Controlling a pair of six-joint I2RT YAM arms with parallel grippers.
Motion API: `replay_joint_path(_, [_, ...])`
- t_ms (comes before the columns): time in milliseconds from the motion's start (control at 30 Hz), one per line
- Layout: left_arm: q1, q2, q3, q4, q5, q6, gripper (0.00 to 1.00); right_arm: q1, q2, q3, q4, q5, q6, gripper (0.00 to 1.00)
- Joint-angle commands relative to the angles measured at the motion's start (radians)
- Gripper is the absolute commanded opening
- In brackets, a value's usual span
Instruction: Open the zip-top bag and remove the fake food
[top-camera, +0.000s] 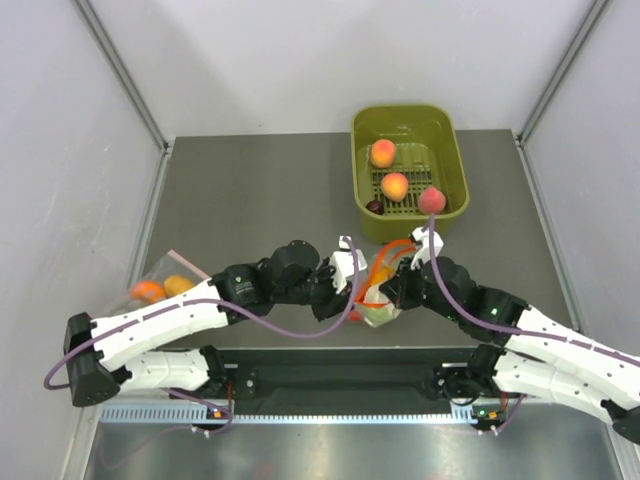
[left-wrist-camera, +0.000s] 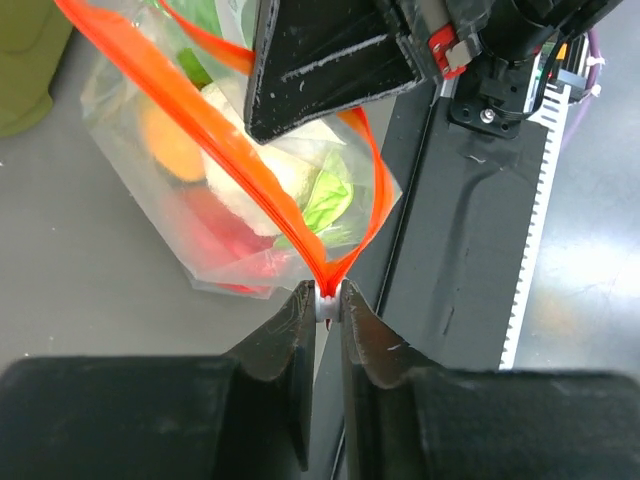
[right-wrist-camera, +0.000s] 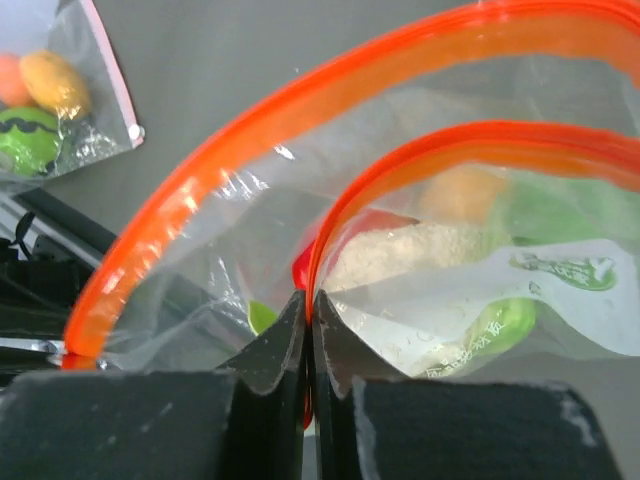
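Observation:
The zip-top bag (top-camera: 379, 303) lies between my two arms near the table's front edge, its orange-red zip strip (right-wrist-camera: 220, 160) parted into two arcs. My left gripper (left-wrist-camera: 328, 303) is slightly open around the end of the strip, where the two lips meet at a small white piece. My right gripper (right-wrist-camera: 309, 300) is shut on one lip of the mouth. The fake food is inside the bag: white cauliflower (right-wrist-camera: 400, 262), a yellow-orange piece (left-wrist-camera: 170, 142), a red piece (left-wrist-camera: 225, 228) and a green piece (right-wrist-camera: 560, 215).
A green bin (top-camera: 452, 140) at the back right holds two peaches and a small dark fruit; a third peach (top-camera: 431, 200) sits at its near rim. A second clear bag (right-wrist-camera: 60, 95) with a pale pink strip lies at the left. The arms' base rail (left-wrist-camera: 470, 230) runs beside the bag.

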Motion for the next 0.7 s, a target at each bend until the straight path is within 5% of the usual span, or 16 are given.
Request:
replay_joint_path(0, [-0.003, -0.049, -0.001, 0.063, 0.022, 0.014, 0.25, 0.027, -0.009, 0.004, 0.049, 0.037, 0.028, 0.0])
replay_joint_path(33, [-0.003, -0.054, 0.005, 0.062, 0.016, 0.014, 0.41, 0.035, -0.015, 0.007, 0.044, 0.042, 0.028, 0.0])
replay_joint_path(133, [-0.003, -0.074, 0.017, 0.083, 0.014, 0.011, 0.64, 0.053, -0.046, 0.002, 0.012, 0.068, 0.039, 0.0])
replay_joint_path(267, [-0.001, -0.071, 0.051, 0.112, 0.001, -0.024, 0.79, 0.075, -0.092, -0.025, -0.011, 0.08, 0.063, 0.0])
replay_joint_path(667, [-0.001, 0.173, 0.243, 0.115, -0.052, -0.058, 0.86, 0.124, -0.158, -0.062, -0.045, 0.114, 0.085, 0.0])
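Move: Ahead and to the right of the left hand, which still pinches the white zip end, the open bag's white food lies about 5 cm forward, 6 cm right and 8 cm lower. In the same bag, the orange food is roughly 9 cm ahead and 8 cm right of the left hand, the red food about 2 cm ahead and 1 cm right. From the right hand, already shut on a zip lip, the white food lies some 2 cm forward, 3 cm left, 7 cm below. Opening wide, the left fingers let go of the white zip end and the hand climbs about 5 cm almost straight up, then swings some 4 cm right and 3 cm forward over the open bag mouth, towards the right hand. The right hand keeps its pinch on the orange zip lip and draws it back about 2.5 cm. ##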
